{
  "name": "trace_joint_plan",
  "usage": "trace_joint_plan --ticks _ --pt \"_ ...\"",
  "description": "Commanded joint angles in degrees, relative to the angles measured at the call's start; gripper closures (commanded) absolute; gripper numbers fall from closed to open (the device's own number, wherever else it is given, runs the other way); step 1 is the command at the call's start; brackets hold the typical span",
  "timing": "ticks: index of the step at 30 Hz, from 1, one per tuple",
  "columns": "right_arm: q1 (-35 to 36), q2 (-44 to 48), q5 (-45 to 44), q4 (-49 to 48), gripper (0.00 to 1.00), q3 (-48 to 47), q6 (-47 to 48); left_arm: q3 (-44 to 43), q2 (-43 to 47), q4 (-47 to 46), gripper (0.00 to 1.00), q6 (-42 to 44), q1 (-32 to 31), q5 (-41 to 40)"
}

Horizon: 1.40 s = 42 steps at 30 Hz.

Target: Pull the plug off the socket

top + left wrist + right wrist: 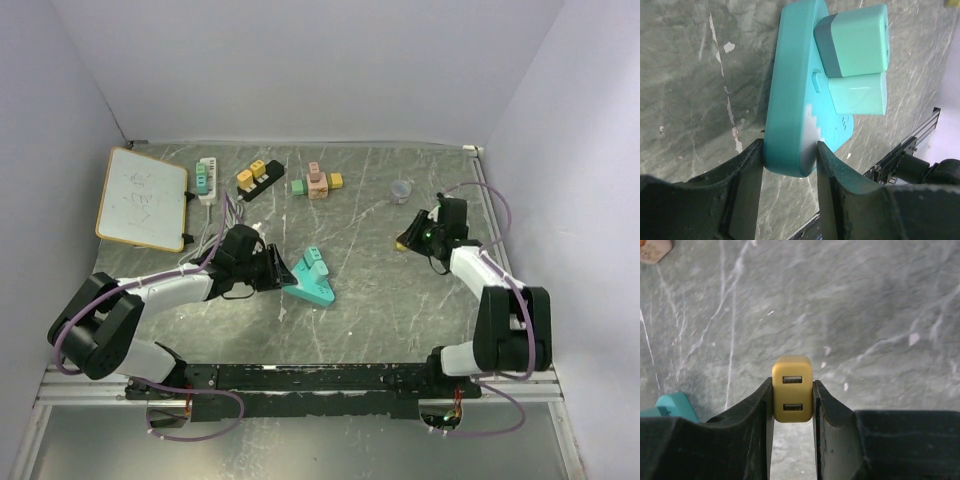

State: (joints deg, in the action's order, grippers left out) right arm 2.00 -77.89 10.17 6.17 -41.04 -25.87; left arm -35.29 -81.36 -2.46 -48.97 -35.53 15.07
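A teal socket block (318, 290) lies mid-table, and my left gripper (272, 272) is shut on its left end. In the left wrist view the socket (790, 90) sits edge-on between the fingers of the left gripper (790, 156). Two mint plugs (856, 42) (858, 95) are seated in its face. At the right of the table, well apart from the socket, my right gripper (410, 240) is shut on a yellow plug (402, 243). The right wrist view shows the yellow plug (792, 389) with two USB ports, pinched by the right gripper (792, 386) above the marble.
A whiteboard (143, 198) lies at the far left. A white power strip (207, 180), a black strip with yellow plugs (256, 178), a pink, green and yellow adapter cluster (317, 183) and a small clear cup (401, 190) line the back. Cables (212, 232) trail behind the left arm.
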Motion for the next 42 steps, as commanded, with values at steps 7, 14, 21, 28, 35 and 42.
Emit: trace_joint_plan --ticks 7,14,21,28,35,42 --pt "-8.42 -17.86 19.38 -7.55 0.9 -11.54 -0.89 1.87 -1.01 3.47 0.93 4.2 -0.51 2.32" --pt "-9.58 -23.15 12.53 -7.59 0.83 -14.57 2.74 2.95 1.48 4.26 0.93 4.7 -0.51 2.87" --pt "-13.87 -25.75 11.01 -6.65 0.56 -14.65 4.61 3.96 2.14 3.4 0.93 4.32 -0.52 3.19" --pt "-15.63 -18.55 1.18 -2.06 0.36 -13.46 6.61 3.65 2.53 4.76 0.93 5.62 -0.58 3.18" --pt "-11.94 -9.02 8.9 -4.42 0.35 -6.76 4.03 4.4 4.03 4.68 0.93 5.26 -0.54 2.89" --pt "6.56 0.54 10.29 -9.01 0.35 2.68 1.35 4.06 2.28 4.36 0.93 5.55 -0.54 2.88"
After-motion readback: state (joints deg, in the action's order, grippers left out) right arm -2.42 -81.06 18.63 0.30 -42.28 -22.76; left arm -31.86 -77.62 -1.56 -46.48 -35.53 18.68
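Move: Pinched between the right fingers, the yellow plug is bound for bare table some 7 cm ahead, 6 cm to the right and 5 cm below. From that hand the clear cup stands about 15 cm ahead and straight in line, 4 cm lower; the teal socket lies about 10 cm back and 22 cm to the left, some 3 cm lower. The left hand grips the socket, its middle about 5 cm to the right and level fore and aft; from there the bare spot is roughly 17 cm ahead, 34 cm right and 3 cm below. Carrying the yellow plug forward, right and down onto the bare table to the right of the clear cup, the right hand opens its fingers as it slides on rightward, letting go of the plug. It then rises about 6 cm and swings back left, some 9 cm, towards the socket, fingers open. The left hand keeps its pinch on the socket and eases back about 2 cm. ##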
